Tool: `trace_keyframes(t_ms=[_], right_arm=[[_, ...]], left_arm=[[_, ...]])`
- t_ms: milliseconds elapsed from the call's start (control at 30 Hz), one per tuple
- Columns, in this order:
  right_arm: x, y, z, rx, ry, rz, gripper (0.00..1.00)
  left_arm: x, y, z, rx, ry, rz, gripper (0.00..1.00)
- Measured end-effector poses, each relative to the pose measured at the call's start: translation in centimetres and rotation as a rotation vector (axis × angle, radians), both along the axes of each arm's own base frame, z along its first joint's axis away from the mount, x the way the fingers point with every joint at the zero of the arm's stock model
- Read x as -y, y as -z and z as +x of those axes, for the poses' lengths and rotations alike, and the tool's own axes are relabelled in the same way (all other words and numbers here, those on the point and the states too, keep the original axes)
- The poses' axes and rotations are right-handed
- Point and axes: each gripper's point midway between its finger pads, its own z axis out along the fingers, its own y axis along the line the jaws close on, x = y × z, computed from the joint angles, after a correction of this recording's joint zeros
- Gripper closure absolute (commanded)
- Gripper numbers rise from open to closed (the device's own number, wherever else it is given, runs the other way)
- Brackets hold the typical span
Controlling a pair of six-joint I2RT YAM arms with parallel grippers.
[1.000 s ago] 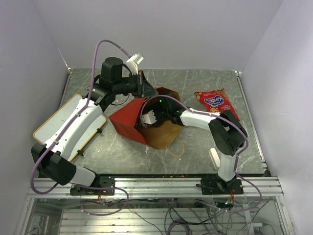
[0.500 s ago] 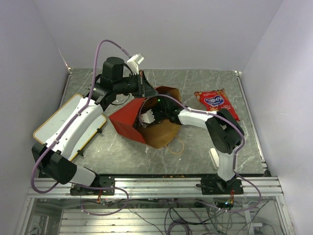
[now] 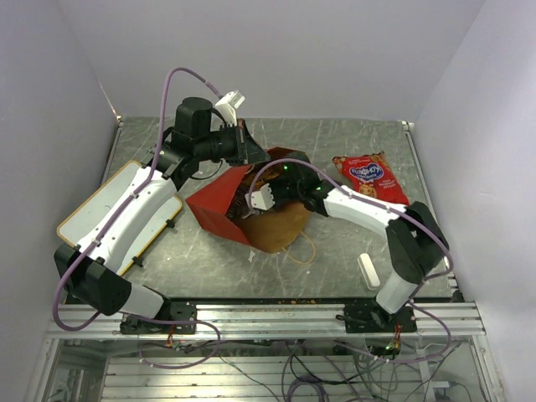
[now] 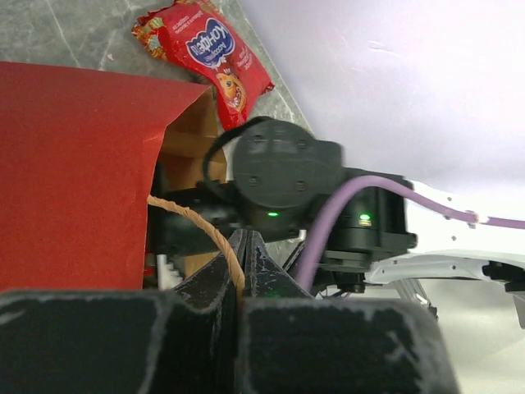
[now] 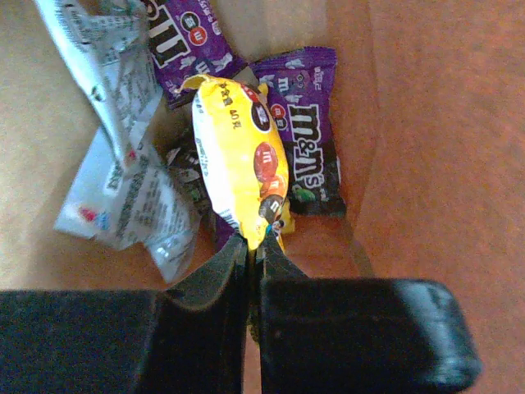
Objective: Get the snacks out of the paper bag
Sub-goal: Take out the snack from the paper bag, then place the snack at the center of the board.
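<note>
The red paper bag (image 3: 219, 205) lies on its side, its brown mouth facing right. My left gripper (image 3: 251, 152) is above the bag's upper rim. In the left wrist view my left gripper (image 4: 244, 246) is shut on a tan loop handle (image 4: 193, 217), holding the mouth up. My right gripper (image 3: 248, 203) reaches into the bag. Inside, my right gripper (image 5: 254, 240) is shut on the near end of a yellow candy packet (image 5: 242, 160). Purple wrappers (image 5: 308, 152) and silver wrappers (image 5: 123, 197) lie around it. The large red packet (image 3: 368, 176) lies on the table to the right of the bag.
A yellow-framed whiteboard (image 3: 88, 222) lies at the left under my left arm. A small white oblong block (image 3: 367, 270) lies by my right arm's base. The bag's other loop handle (image 3: 303, 251) rests on the table in front of the mouth.
My right gripper has closed on the yellow packet. The right arm's elbow has swung out to the right. My left gripper has kept its hold on the handle.
</note>
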Motion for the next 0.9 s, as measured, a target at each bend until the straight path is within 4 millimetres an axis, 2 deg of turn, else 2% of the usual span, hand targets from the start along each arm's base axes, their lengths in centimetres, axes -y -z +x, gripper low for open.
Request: trace_keyframes(t_ms=[200, 333, 500, 600, 700, 767, 900], right_arm=[[2.3, -2.9, -3.5, -0.033, 0.007, 0.04, 1.0], [3.9, -5.6, -6.4, -0.076, 0.022, 0.103, 1.0], [5.7, -11.1, -9.5, -0.093, 0.067, 0.251, 1.0], [7.5, -15.4, -10.8, -0.071, 0.149, 0.387, 1.0], [9.9, -19.2, -11.2, -0.038, 0.275, 0.53, 1.0], [11.8, -21.1, -10.6, -0.01, 0.402, 0.639, 1.0], [16.0, -21.7, -8.3, 0.023, 0.721, 0.817, 1.0]], left_arm=[[-0.3, 0.5, 0.4, -0.01, -0.034, 0.02, 0.93], [-0.5, 0.8, 0.5, -0.017, -0.052, 0.032, 0.93], [-0.7, 0.7, 0.7, -0.02, -0.068, 0.042, 0.93], [-0.8, 0.5, 0.8, -0.017, -0.077, 0.043, 0.93], [-0.8, 0.2, 0.9, -0.017, -0.083, 0.042, 0.93], [-0.9, 0.1, 0.8, -0.017, -0.084, 0.042, 0.93], [-0.9, 0.2, 0.9, -0.019, -0.087, 0.044, 0.93]])
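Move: The right hand is inside the paper bag, pinching the yellow M&M's packet; the red snack bag marking the clear table lies about 33 cm to its right, 7 cm farther out and 12 cm lower. Purple packets lie roughly 4 cm ahead, 4 cm left and 7 cm below it; a silver packet some 2 cm back, straight below by 8 cm. From the left hand, still on the paper bag's rim, the red snack bag is about 15 cm ahead, 33 cm right, 34 cm down. Keeping its pinch, the right hand draws back and up about 20 cm out of the bag, then swings right. ##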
